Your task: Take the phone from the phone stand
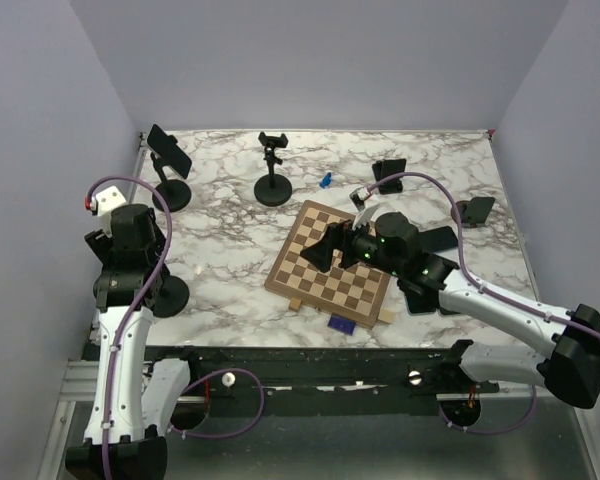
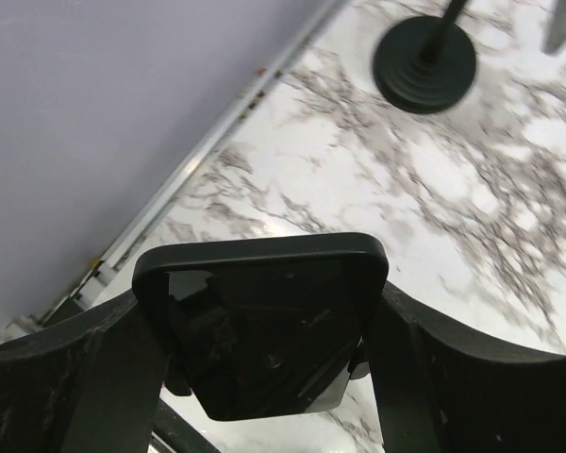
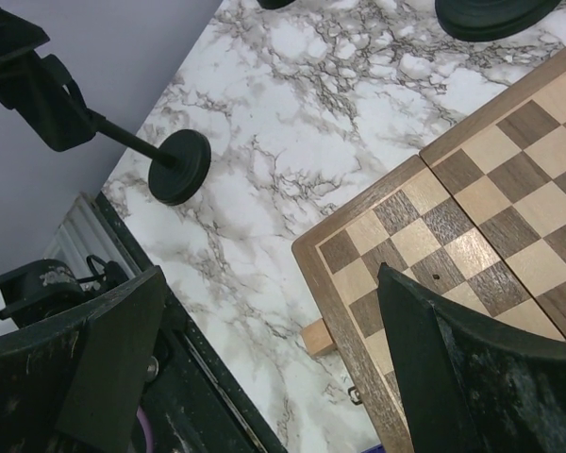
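Note:
A black phone (image 2: 264,330) fills the lower middle of the left wrist view, between the two fingers of my left gripper (image 2: 262,316), which is shut on its side edges. Small black clamp parts show behind the phone's lower sides. In the top view my left gripper (image 1: 132,262) hangs at the near left, above the round base of the phone stand (image 1: 168,296). The right wrist view shows that stand's base (image 3: 181,166) and its rod leaning up to the left. My right gripper (image 1: 332,248) is open and empty over the chessboard (image 1: 330,268), its fingers (image 3: 113,349) wide apart.
A second stand holding a phone (image 1: 168,150) is at the back left; its base (image 2: 424,61) shows in the left wrist view. An empty stand (image 1: 272,170) is at the back middle. Several more phones and stands (image 1: 475,210) lie at the right. A small blue object (image 1: 325,180) lies behind the chessboard (image 3: 472,217).

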### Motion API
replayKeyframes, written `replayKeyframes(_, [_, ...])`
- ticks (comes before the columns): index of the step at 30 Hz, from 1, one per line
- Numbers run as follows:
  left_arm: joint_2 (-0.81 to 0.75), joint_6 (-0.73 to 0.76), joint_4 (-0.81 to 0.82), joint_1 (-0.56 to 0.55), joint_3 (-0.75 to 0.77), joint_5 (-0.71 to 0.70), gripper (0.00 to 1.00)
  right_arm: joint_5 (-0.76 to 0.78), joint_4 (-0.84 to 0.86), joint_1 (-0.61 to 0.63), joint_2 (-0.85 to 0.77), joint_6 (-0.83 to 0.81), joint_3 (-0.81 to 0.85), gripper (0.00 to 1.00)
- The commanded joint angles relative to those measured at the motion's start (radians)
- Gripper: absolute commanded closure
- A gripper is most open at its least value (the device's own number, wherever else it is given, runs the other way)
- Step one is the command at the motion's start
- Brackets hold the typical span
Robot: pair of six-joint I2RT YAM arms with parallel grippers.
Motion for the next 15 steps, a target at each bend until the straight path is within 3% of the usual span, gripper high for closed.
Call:
replayKeyframes(1, [-0.04, 0.072, 0.062, -0.015, 0.027, 0.317, 1.0, 0.019, -0.032, 0.004, 0.022, -0.006, 0.012, 0.0])
replayKeyframes(6, [-0.015, 0.014, 0.023, -0.056, 0.075, 0.357, 1.0, -0.01, -0.018, 0.005, 0.043, 0.026, 0.01, 0.0])
replayKeyframes(15, [0.042, -0.17, 0.039, -0.369, 0.071, 0.157, 1.0, -0.056, -0.027, 0.004, 0.109, 0.068, 0.05, 0.0])
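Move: Clear marble left of the chessboard, where the held phone and stand are heading, lies some 15 cm to the left hand's right, 2 cm back and 22 cm below. From that hand the stand's base is about 8 cm back, 3 cm right and 19 cm below, the chessboard's middle some 45 cm right and level with it, the empty stand about 21 cm ahead and 28 cm right. From the right hand, the phone is roughly 40 cm left, about level. Swinging to the right by about 10 cm at nearly constant height, the left hand keeps its grip on the phone and carries phone and stand towards the empty right hand and the chessboard, its wrist turning some 25 degrees clockwise. The right hand, fingers wide open, sinks about 3 cm over the board and tips slightly down. ##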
